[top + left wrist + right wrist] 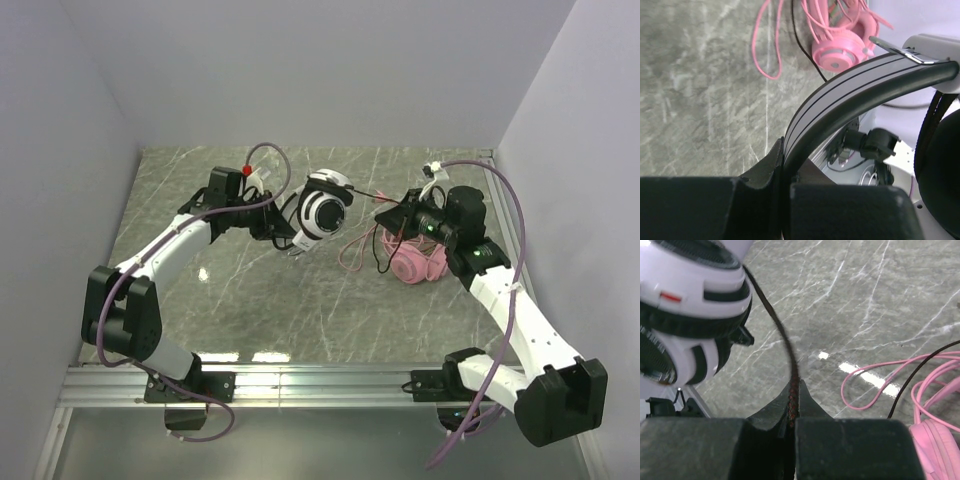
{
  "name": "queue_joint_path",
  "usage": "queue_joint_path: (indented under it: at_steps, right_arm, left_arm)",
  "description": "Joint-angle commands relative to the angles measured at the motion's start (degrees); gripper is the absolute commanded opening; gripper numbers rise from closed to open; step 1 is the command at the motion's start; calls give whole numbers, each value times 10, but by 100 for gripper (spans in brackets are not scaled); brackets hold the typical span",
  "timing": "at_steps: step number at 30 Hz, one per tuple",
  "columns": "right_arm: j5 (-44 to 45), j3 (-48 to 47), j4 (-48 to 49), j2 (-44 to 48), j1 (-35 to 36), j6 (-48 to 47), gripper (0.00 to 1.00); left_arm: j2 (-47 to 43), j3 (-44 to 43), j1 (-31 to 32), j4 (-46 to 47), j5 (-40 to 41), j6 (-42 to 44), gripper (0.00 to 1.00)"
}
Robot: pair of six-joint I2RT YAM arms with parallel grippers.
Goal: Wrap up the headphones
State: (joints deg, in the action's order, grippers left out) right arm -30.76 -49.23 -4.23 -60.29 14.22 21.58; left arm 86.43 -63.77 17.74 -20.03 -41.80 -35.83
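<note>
My left gripper [283, 222] holds the black-and-white headphones [323, 205] above the table, shut on their grey-striped headband [840, 95]. In the left wrist view the jaws [785, 156] pinch that band, and a black earcup [945, 175] hangs at the right. My right gripper [387, 212] is shut on the black braided cable [782, 335], which runs taut from the white earcup [690, 300] into the closed jaws [795, 392]. The pink headphones [416, 262] lie on the table under my right arm. Their pink cable [352, 252] sprawls in loose loops to the left.
The table top is grey marble [250, 300] with white walls on three sides. An aluminium rail [300, 385] runs along the near edge, between the arm bases. A thin black cable [381, 258] trails down beside the pink headset.
</note>
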Motion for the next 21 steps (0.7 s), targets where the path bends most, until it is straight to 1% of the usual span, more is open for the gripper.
queue_joint_path:
  at_steps: [1,4,5,7,9,16,21]
  right_arm:
    - [-17,-2,1,7,-3,-11,0]
    - [-50,12,3,-6,2,-6,0]
    - [-52,15,1,-14,14,-6,0]
    - [-40,19,-11,-20,32,-14,0]
    - [-31,30,-10,-26,56,-16,0]
    - [-10,76,16,-52,101,-8,0]
    - [-7,101,41,-69,130,6,0]
  left_arm:
    - [-10,-35,-14,29,3,-37,0]
    - [-19,-41,-17,18,49,-52,0]
    - [-22,-43,-18,13,63,-63,0]
    - [-23,-46,-18,3,92,-69,0]
    - [-28,-46,-21,3,101,-81,0]
    - [-45,-30,-27,40,69,-96,0]
    - [-39,-34,-35,34,66,-96,0]
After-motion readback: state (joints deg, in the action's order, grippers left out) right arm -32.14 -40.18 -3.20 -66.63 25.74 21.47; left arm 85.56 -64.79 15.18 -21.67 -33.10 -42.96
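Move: The right hand has the black cable pinched and is about to carry it past the near side of the white-and-black headphones' ear cups, which hang some 12 cm to its left, about 4 cm farther out and 5 cm lower. Below it on the table lie the pink headphones, about 7 cm to the right, 2 cm ahead and 22 cm down, and their cable loop 5 cm left, 2 cm ahead and 26 cm down. From the left hand, clamped on the headband, the cups sit roughly 8 cm right, 4 cm ahead and 3 cm up. Keeping its pinch on the black cable, the right hand swings down about 10 cm while drawing back and to the left some 5 cm each, gathering speed, to come lower and nearer the base than the ear cups, its fingers tipping down and turning counter-clockwise. The left hand still grips the headband and shifts the headphones forward and left, about 2.5 cm each way, with a counter-clockwise turn of some 15 degrees, away from the pink headphones. ##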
